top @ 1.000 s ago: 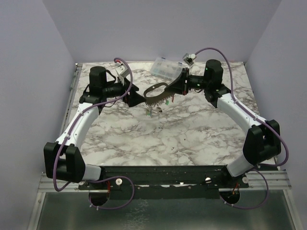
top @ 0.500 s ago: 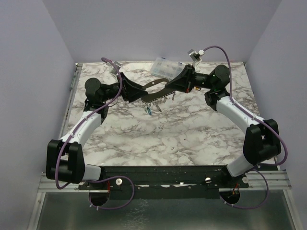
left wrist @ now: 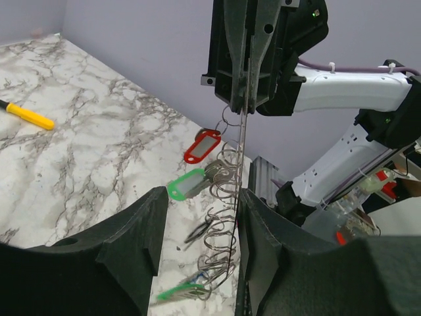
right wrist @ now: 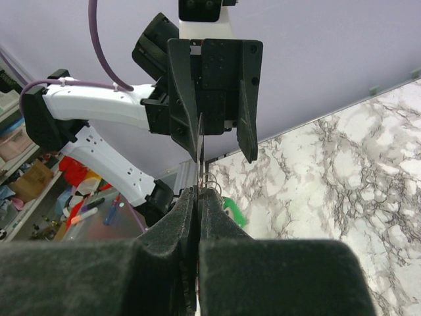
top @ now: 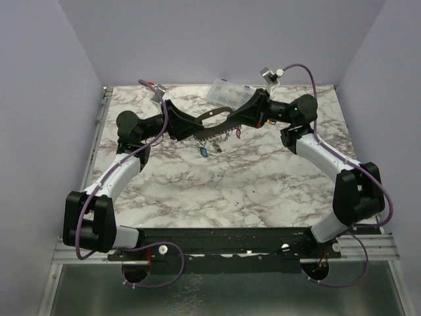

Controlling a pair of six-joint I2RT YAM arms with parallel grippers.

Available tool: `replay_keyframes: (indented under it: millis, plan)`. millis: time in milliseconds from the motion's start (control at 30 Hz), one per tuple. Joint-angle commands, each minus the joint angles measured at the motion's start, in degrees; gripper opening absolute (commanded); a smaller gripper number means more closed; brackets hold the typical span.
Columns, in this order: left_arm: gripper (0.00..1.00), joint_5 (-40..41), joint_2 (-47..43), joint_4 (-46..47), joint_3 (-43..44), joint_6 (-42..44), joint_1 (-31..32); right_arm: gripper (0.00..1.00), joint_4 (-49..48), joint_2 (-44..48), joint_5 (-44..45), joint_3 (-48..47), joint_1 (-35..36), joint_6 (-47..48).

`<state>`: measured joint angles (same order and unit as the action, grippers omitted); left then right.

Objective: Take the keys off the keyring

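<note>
The keyring hangs in the air between both arms at the back of the table. My right gripper is shut on its right end; in the right wrist view the fingers pinch its thin metal edge. My left gripper straddles the other end with its jaws apart. The ring's edge lies against the right-hand finger. The left-hand finger stands clear of it. The keys dangle from split rings: a red tag, a green tag and another green one.
A clear compartment box sits at the back, just behind the grippers. A small blue-green key hangs from the keyring. A yellow-handled object rests on the table off to the side.
My left arm has reached in over the keyring's left end and its jaws have narrowed. My right wrist has risen and tilted, still holding the ring.
</note>
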<state>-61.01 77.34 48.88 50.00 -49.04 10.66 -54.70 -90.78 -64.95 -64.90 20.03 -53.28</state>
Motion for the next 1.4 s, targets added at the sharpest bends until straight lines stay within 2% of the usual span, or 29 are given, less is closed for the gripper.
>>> replay_keyframes:
  millis: [0,167,333,400,500,533,567,600,667,733,800,867,900,1000,1133,1167,1233,1267,1300,1367]
  plan:
    - [0.5,-1.44,-1.14,2.09,-0.95,-0.47,0.98,0.01,-5.65,-0.44,2.42,1.16,-0.04,-2.27]
    - [0.48,-2.15,-1.33,2.18,-1.48,-0.63,1.39,0.01,-7.21,-0.71,3.61,1.51,-0.58,-3.25]
    - [0.33,-2.39,-1.83,2.18,-2.09,-0.67,1.44,0.01,-8.84,-0.42,4.51,2.15,-0.84,-4.39]
    - [0.24,-2.52,-2.04,2.24,-1.89,-0.65,1.45,0.01,-9.63,-0.38,4.77,2.76,-1.04,-4.81]
    - [0.0,-3.2,-1.98,2.27,-0.73,-0.83,1.41,0.01,-9.8,-0.36,3.43,3.49,-1.05,-4.3]
    - [0.0,-3.56,-1.85,2.31,-0.33,-1.02,1.45,0.01,-9.23,-0.24,2.4,3.6,-1.05,-3.58]
    - [0.0,-4.22,-1.7,2.35,0.0,-1.03,1.41,0.04,-8.07,0.04,0.16,3.64,-1.06,-2.19]
    - [0.0,-4.87,-1.61,2.42,0.36,-0.98,1.39,0.16,-5.98,0.38,-1.6,3.62,-1.05,0.61]
    - [0.0,-6.06,-1.45,2.53,0.84,-0.83,1.41,0.51,0.62,1.51,-5.69,3.3,-1.19,6.58]
    - [0.0,-7.51,-1.18,2.54,1.37,-0.95,1.49,0.69,11.8,2.57,-9.8,1.92,-1.15,16.2]
    - [0.0,-8.83,-0.91,2.45,1.68,-0.99,1.51,0.85,31.14,3.49,-11.8,-1.47,-1.3,30.97]
    - [0.0,-9.83,-0.58,2.13,1.77,-1.32,1.51,0.9,59.61,3.67,-9.24,-8.23,-1.33,54.86]
    - [0.0,-10.09,-0.25,1.95,1.78,-1.76,1.51,0.91,70.56,3.48,-7.63,-11.08,-1.24,64.08]
    - [0.0,-9.81,0.53,1.45,1.34,-2.2,1.55,0.92,86.68,3.05,-3.44,-16.15,-1.23,76.19]
    - [0.0,-2.55,-0.66,-4.64,0.0,1.19,1.51,0.92,97.73,2.17,0.59,-20.82,-1.22,82.76]
    - [0.0,0.1,-1.85,-11.83,0.97,6.43,1.5,0.92,99.43,2.03,1.21,-21.47,-1.27,83.26]
    - [0.0,7.09,-3.21,-32.06,5.81,18.52,1.54,0.93,101.74,2.13,1.58,-22.06,-1.33,83.87]
    - [0.0,10.22,-3.19,-38.26,7.59,21.26,1.66,0.93,101.89,2.37,1.58,-22.04,-1.31,83.49]
    - [0.0,11.82,-3.16,-41.44,8.56,23.03,1.67,0.93,101.57,2.63,1.67,-22.02,-1.31,82.66]
    - [0.0,9.76,-2.73,-46.64,10.54,28.97,2.46,0.94,101.6,3.16,1.88,-22.48,-1.46,82.2]
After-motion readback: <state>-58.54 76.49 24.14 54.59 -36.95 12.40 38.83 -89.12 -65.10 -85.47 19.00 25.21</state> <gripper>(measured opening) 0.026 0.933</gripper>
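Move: The keyring stretches between my hands. Its left end sits between my half-open left fingers, its middle about 5 cm to that hand's right, level and straight across. The blue tag hangs some 5 cm back, level sideways and 6 cm below that hand; the red tag is 13 cm right, 2 cm back and 5 cm below. From my right hand, still shut on the other end, the keyring's middle is about 6 cm to the left, neither ahead nor back, at the same height. I close my left fingers on the keyring's left end, easing back about 3 cm; only then do I spread my right fingers wide and let go of the right end. My right hand drops some 8 cm and 3 cm to its right, fingers tipping down roughly 30 degrees, while my left keeps its pinch, swings forward again and sinks 3 cm. ##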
